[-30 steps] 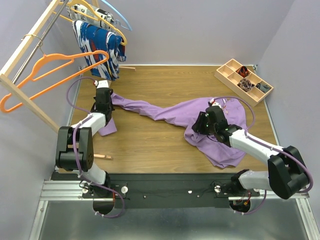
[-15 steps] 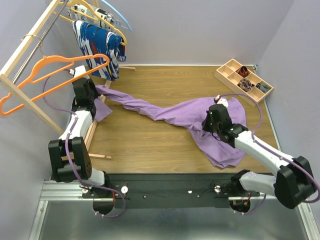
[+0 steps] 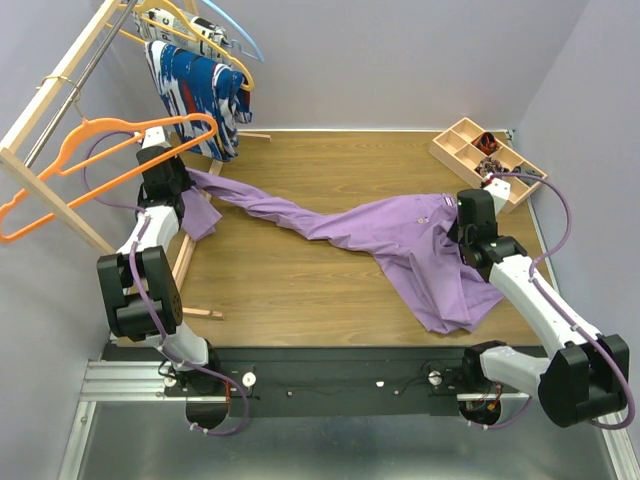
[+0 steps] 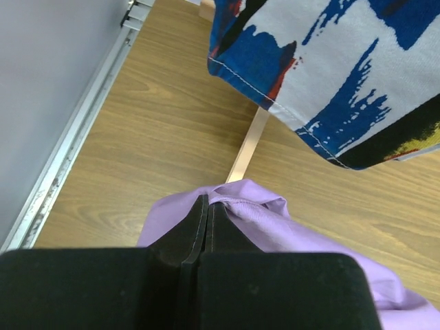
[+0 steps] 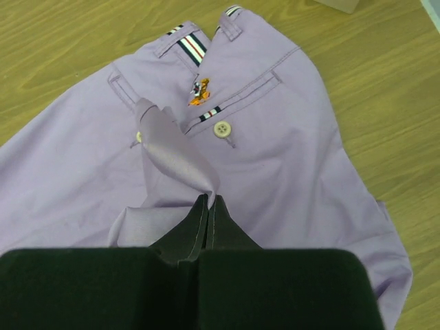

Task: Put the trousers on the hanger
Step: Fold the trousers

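The lilac trousers [image 3: 340, 225] lie stretched across the table from left to right. My left gripper [image 3: 183, 180] is shut on a leg end, held a little above the table beside the rack. In the left wrist view its jaws [image 4: 208, 201] pinch the purple cloth [image 4: 268, 220]. My right gripper [image 3: 462, 228] is shut on a raised fold near the waistband. The right wrist view shows that fold in its jaws [image 5: 208, 199], with the striped waistband and a button [image 5: 221, 128] beyond. The bright orange hanger [image 3: 120, 124] hangs on the rack, just above and left of my left gripper.
A wooden clothes rack [image 3: 45, 115] runs along the left wall. It carries a blue, white and red patterned garment [image 3: 195, 90] on a paler hanger and a light blue hanger [image 3: 238, 35]. Its foot strip [image 4: 249, 144] lies on the table. A compartment tray [image 3: 487, 160] sits back right.
My right gripper moved to the right and is now shut on the trousers near the waist. My left gripper carried the leg end back and left, up to the rack by the orange hanger.
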Robot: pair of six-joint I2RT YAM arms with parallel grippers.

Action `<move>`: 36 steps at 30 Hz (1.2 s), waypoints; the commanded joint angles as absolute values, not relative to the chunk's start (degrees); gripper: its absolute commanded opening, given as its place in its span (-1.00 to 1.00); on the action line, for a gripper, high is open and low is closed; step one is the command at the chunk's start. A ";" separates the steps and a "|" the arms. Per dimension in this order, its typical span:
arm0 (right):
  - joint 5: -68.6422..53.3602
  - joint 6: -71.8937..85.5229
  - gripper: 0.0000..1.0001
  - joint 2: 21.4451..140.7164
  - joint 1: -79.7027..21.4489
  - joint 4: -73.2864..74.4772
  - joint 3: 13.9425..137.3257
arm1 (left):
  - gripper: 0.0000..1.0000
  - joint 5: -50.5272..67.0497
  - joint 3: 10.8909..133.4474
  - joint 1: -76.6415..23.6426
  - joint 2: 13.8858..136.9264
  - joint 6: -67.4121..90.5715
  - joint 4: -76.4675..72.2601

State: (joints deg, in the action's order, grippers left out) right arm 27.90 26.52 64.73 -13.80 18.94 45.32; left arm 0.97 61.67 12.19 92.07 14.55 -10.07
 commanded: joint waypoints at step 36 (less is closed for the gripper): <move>3.09 25.31 -0.99 98.16 -73.56 4.66 79.59 | 0.43 2.37 51.68 -5.19 77.88 15.55 -12.22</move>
State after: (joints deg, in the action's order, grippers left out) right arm 4.73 25.91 92.14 -69.19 9.45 69.14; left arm 1.78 52.93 -5.10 80.84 14.94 -11.03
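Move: The left hand holds the first trouser leg's end. The foot bar, where this end is let down, lies about 1 cm right of the hand, straight below by some 13 cm; the middle of the stretched leg is 18 cm right and 5 cm back, and the hanging shirt's hem 7 cm ahead, 8 cm right. The right hand, gripping the other leg, heads for bare table some 45 cm left, 18 cm back and 10 cm below; the waistband is 8 cm straight ahead, the tray 20 cm ahead, 12 cm right. The left hand opens wide to let go of the trouser leg over the rack's foot and backs off some 15 cm to the right, along the stretched leg and slightly back, swinging clockwise by nearly 20 degrees. Meanwhile the right hand, fingers still shut on the other leg's end, sweeps it about 43 cm left and 16 cm back across the table front, arching up some 6 cm midway and sinking again while turning roughly 75 degrees counter-clockwise. ##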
